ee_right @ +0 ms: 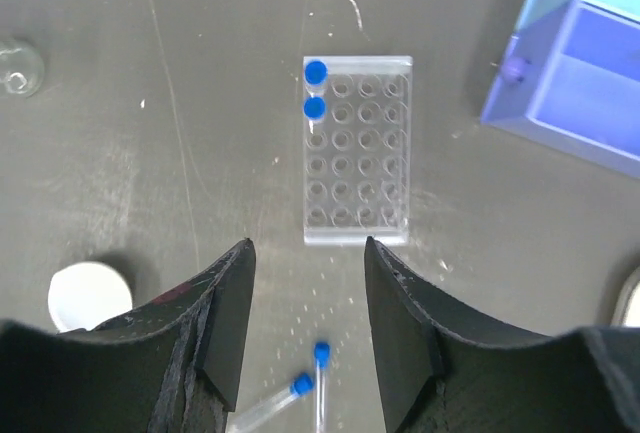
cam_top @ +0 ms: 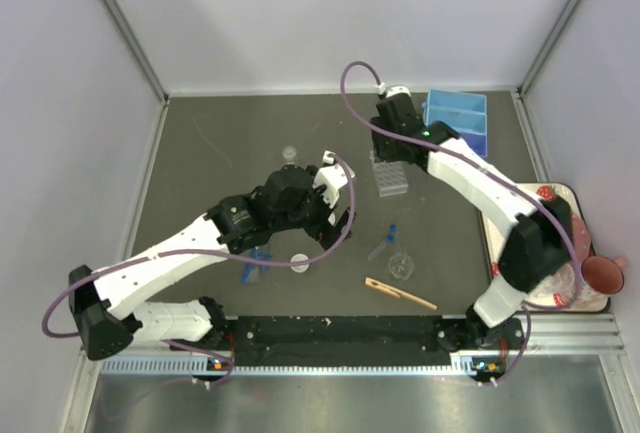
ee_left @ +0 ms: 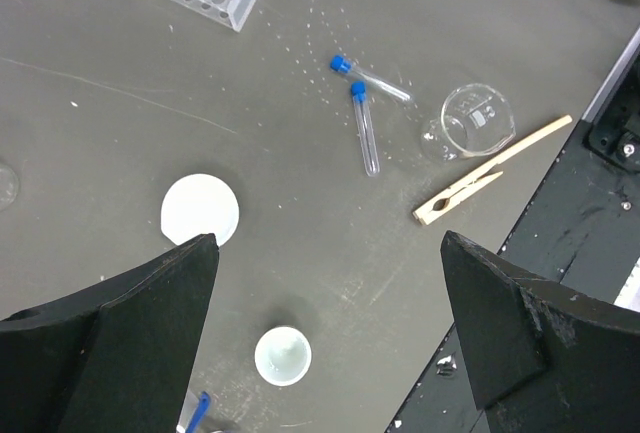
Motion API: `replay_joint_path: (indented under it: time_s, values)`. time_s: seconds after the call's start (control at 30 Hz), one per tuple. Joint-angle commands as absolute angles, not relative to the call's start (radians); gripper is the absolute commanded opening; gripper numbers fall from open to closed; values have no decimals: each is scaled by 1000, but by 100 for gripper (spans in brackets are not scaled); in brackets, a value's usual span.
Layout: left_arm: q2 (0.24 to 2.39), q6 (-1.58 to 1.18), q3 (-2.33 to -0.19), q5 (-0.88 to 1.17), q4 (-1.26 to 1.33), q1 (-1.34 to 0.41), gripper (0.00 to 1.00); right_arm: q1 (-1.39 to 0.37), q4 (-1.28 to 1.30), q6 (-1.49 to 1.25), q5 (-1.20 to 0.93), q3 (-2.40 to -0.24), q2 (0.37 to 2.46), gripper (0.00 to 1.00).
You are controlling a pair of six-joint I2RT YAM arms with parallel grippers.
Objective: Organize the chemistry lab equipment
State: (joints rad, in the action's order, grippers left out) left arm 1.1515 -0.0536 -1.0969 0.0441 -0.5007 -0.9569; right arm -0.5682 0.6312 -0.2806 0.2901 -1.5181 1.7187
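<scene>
The clear tube rack [ee_right: 357,153] stands on the dark table with two blue-capped tubes [ee_right: 315,90] upright in its far left holes. My right gripper [ee_right: 305,253] hovers above the rack's near end [cam_top: 390,175], open, nothing between its fingers. Two more capped tubes [ee_left: 365,128] lie loose beside a tiny glass beaker [ee_left: 478,118] and the wooden clip [ee_left: 490,173]. My left gripper [ee_left: 330,293] hangs wide open and empty over a small white round dish [ee_left: 283,355]. A flat white dish [ee_left: 200,210] lies beyond it. The blue tweezers [cam_top: 250,268] lie under the left arm.
A blue divided bin [cam_top: 460,118] sits at the back right. Another small glass beaker [cam_top: 290,153] stands at the back, left of the rack. The strawberry-print tray [cam_top: 545,193] with a pink cup [cam_top: 605,273] lies along the right edge. A black rail [cam_top: 340,331] runs along the near edge.
</scene>
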Motion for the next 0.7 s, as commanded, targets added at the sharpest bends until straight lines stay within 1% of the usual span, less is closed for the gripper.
replay_joint_path:
  time_s: [0.0, 0.03, 0.1, 0.13, 0.23, 0.33, 0.47, 0.67]
  values:
    - [1209, -77, -1103, 72, -439, -962, 98, -580, 660, -291, 367, -1393, 1505, 48]
    - [1222, -84, -1095, 78, -405, -962, 99, -580, 664, -291, 362, -1373, 1436, 48]
    - [1265, -110, -1057, 104, -359, -963, 98, -580, 684, -302, 350, -1315, 1378, 49]
    - [1285, -115, -1049, 110, -321, -968, 98, -580, 686, -304, 342, -1295, 1311, 49]
    - [1374, -132, -1028, 97, -270, -977, 98, -578, 696, -318, 292, -1230, 1205, 50]
    - [1474, -152, -1048, 124, -258, -982, 99, -581, 724, -324, 270, -1192, 1151, 50]
    - [1597, -156, -1063, 124, -229, -996, 95, -580, 749, -322, 264, -1158, 1085, 50]
    - [1712, -152, -1077, 126, -181, -1006, 93, -581, 758, -322, 250, -1117, 1052, 50]
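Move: The nearer blue-capped test tube lies about 11 cm to the left hand's right, 2 cm ahead and 22 cm below. Its twin is about 3 cm farther right, level with it; the beaker is 15 cm right and 3 cm back of the hand, and the white dish 3 cm left and 8 cm ahead. From the right hand, the nearer tube is about 18 cm back, 1 cm left and 16 cm below. Open left hand sinks 17 cm and rightward towards the tube; right hand backs 13 cm from the rack. ##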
